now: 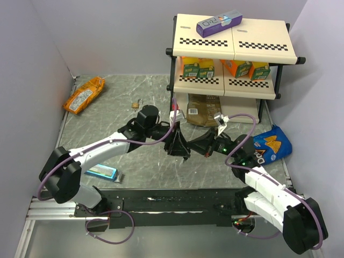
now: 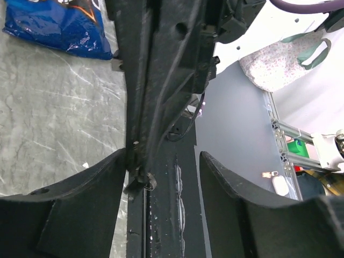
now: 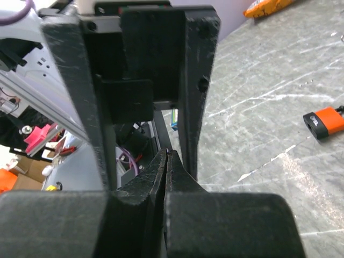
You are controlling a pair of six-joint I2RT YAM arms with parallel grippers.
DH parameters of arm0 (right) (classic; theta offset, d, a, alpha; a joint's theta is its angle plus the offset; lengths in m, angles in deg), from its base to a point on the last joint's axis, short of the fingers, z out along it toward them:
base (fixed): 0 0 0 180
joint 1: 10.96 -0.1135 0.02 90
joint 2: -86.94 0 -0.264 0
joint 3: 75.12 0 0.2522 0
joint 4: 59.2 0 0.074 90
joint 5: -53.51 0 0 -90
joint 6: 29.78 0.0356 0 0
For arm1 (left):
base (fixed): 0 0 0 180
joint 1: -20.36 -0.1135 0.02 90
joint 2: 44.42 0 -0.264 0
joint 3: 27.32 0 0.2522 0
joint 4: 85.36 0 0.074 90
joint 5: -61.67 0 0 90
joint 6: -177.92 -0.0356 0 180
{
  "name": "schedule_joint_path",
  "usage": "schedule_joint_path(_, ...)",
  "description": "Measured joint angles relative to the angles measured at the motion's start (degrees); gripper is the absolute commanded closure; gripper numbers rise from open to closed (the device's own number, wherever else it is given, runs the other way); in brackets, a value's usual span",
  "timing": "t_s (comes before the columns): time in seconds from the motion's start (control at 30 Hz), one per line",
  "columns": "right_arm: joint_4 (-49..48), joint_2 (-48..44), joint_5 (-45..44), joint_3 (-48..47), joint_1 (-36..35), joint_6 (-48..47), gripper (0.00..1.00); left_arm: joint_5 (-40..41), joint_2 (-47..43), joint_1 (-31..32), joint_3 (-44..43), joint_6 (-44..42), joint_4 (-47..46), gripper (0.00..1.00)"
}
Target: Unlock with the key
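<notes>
My two grippers meet above the middle of the table. The right gripper (image 3: pixel 167 153) is shut, and a small black bit of the key (image 2: pixel 141 181) with a wire ring sticks out at its tip. The blades are hidden between the pads. My left gripper (image 2: pixel 164 157) faces it with its jaws apart on either side of that tip; its left finger (image 2: pixel 80 204) is almost against the key, the right finger (image 2: pixel 242 204) stands off. An orange-red padlock (image 3: pixel 324 122) lies on the table. A small brass padlock (image 1: pixel 137 104) lies farther back.
A shelf rack (image 1: pixel 231 86) with drink cartons and a purple box (image 1: pixel 219 24) stands at the back right, a brown bag (image 1: pixel 203 110) under it. A blue chips bag (image 1: pixel 271 144) lies right, an orange snack bag (image 1: pixel 84 94) back left, a blue packet (image 1: pixel 102 172) near left.
</notes>
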Motion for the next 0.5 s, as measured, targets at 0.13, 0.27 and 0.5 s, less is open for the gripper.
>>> schedule_joint_path(0.13, -0.22, -1.07, -0.79, 0.0, 0.0, 0.44, 1.0, 0.0, 0.48, 0.04, -0.02, -0.02, 0.15, 0.51)
schedule_joint_path(0.27, -0.2, -2.05, -1.57, 0.0, 0.0, 0.59, 1.0, 0.02, 1.81, 0.63, -0.28, -0.22, 0.66, 0.69)
schedule_joint_path(0.5, -0.15, -2.51, -2.19, 0.0, 0.0, 0.59, 1.0, 0.42, 2.45, 1.01, -0.28, -0.13, 1.33, 0.82)
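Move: The key sits in the tips of my shut right fingers, about 1 cm to the left of that hand's point. From my left hand it lies roughly 1 cm ahead, 2 cm to the right and 2 cm below, between the open fingers. On the table, some 17 cm below my left hand, the orange padlock is about 13 cm ahead and 13 cm left, and the brass padlock about 27 cm ahead and 24 cm left. My left hand closes its fingers from a bit over half open to about a quarter, around the key at my right fingertips, while sinking about 1.5 cm. My right hand keeps its shut grip on the key and rises a little over 1 cm to meet it, so the left finger pads come down over the key; both wrists barely turn. ##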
